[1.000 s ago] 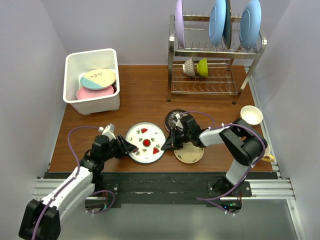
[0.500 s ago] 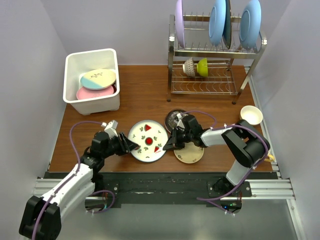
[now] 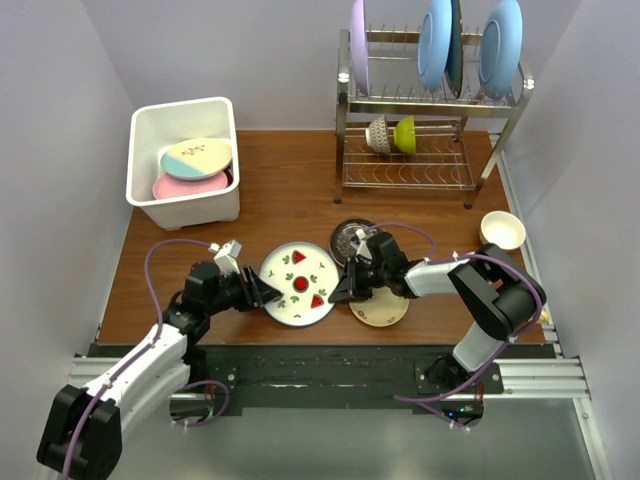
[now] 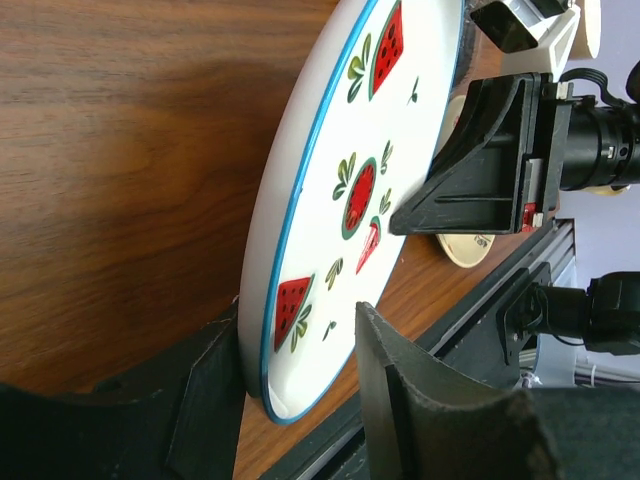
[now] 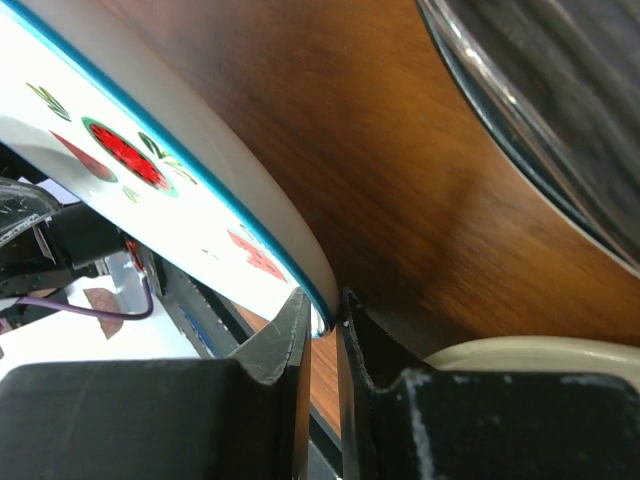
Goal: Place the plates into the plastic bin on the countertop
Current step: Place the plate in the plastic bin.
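The white plate with red-green fruit motifs (image 3: 298, 285) lies on the countertop (image 3: 280, 210) between both arms. My right gripper (image 3: 338, 291) is shut on its right rim (image 5: 322, 318), which is lifted slightly off the wood. My left gripper (image 3: 262, 293) straddles the plate's left rim (image 4: 295, 325), open, with a gap between the upper finger (image 4: 400, 390) and the plate's face. The white plastic bin (image 3: 150, 125) at the back left holds a half-blue half-cream plate (image 3: 196, 157) resting on a pink plate (image 3: 178, 188). A dark glass plate (image 3: 349, 236) and a cream plate (image 3: 382, 310) sit beside the right gripper.
A two-tier steel rack (image 3: 430, 105) at the back right holds lilac and light-blue plates upright, with small bowls on its lower shelf. A cream bowl (image 3: 502, 230) stands at the right edge. The table's front edge runs just in front of both grippers.
The fruit plate has shifted slightly to the right with the right gripper's pinch. The left gripper has followed it to the right, still astride the left rim.
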Controlling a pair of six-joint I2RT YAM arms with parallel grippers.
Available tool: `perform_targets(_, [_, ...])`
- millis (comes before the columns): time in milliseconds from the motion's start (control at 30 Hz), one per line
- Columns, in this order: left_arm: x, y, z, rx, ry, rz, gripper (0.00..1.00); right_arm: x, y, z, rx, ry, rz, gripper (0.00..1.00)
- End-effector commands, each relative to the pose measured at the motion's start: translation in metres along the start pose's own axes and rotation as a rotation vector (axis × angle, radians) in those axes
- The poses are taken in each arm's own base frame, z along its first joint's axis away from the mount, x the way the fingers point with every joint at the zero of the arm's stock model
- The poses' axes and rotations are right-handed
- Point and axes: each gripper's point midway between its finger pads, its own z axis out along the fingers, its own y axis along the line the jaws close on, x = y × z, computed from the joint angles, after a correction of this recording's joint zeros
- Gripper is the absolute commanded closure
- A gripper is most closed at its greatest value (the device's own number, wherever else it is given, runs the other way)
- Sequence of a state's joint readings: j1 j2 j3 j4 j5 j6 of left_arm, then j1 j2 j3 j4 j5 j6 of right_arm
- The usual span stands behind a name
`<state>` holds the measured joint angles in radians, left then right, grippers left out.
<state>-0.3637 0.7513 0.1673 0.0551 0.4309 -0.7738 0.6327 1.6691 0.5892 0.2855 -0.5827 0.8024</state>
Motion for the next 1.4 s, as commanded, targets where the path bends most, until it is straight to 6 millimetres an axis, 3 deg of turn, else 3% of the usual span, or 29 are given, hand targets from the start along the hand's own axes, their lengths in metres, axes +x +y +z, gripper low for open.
perform_targets(0, [-0.023,-0.079,-0.008,0.296,-0.021,0.102,0.53,-0.010,0.046,-0.003,-0.152,-0.040,-0.139,1.00])
perform_targets(133, [-0.018,-0.081,-0.004,0.302,-0.004,0.107,0.61,-0.011,0.050,-0.005,-0.169,-0.045,-0.150,1.00])
perform_targets(333, [-0.015,-0.084,0.000,0.303,0.007,0.105,1.00,-0.011,0.052,-0.007,-0.173,-0.052,-0.161,1.00])
perform_targets(467, [-0.024,-0.081,-0.001,0.261,-0.033,0.105,1.00,-0.011,0.050,-0.007,-0.163,-0.049,-0.159,0.98])
perform_targets(600, [-0.031,-0.077,-0.005,0.210,-0.075,0.092,1.00,-0.011,0.049,-0.007,-0.158,-0.048,-0.152,0.89])
perform_targets(800, [-0.039,-0.074,-0.009,0.165,-0.107,0.071,1.00,-0.011,0.049,-0.010,-0.146,-0.066,-0.162,0.36])
perform_targets(900, [-0.041,-0.071,-0.009,0.147,-0.120,0.062,1.00,-0.013,0.052,-0.016,-0.142,-0.086,-0.175,0.20])
perform_targets(1033, [-0.044,-0.070,-0.010,0.132,-0.133,0.057,1.00,-0.017,0.057,-0.023,-0.138,-0.118,-0.199,0.13])
perform_targets(1367, [-0.063,-0.078,-0.020,0.110,-0.205,0.043,1.00,-0.021,0.068,-0.038,-0.139,-0.159,-0.231,0.09])
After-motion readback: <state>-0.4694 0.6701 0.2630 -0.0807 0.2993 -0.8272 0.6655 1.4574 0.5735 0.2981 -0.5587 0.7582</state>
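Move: The watermelon plate's middle lies about 7 cm to the right of the left hand, 2 cm ahead and a little below, its left rim already between the half-open fingers. From the right hand, which already pinches the opposite rim, the middle is some 8 cm left and 3 cm ahead. The black plate lies about 12 cm ahead and 4 cm right of that hand, the cream plate 9 cm right; the bin stands some 26 cm ahead and 20 cm left of the left hand. Dipping about a centimetre, the left hand shuts its half-open fingers on the plate's near-left rim, then keeps that pinch and climbs some 4 cm. The right hand holds until the left grip is set, then opens wide to release the rim and rises about 6 cm, rolling some 10 degrees, its open fingers still straddling the plate's edge. ##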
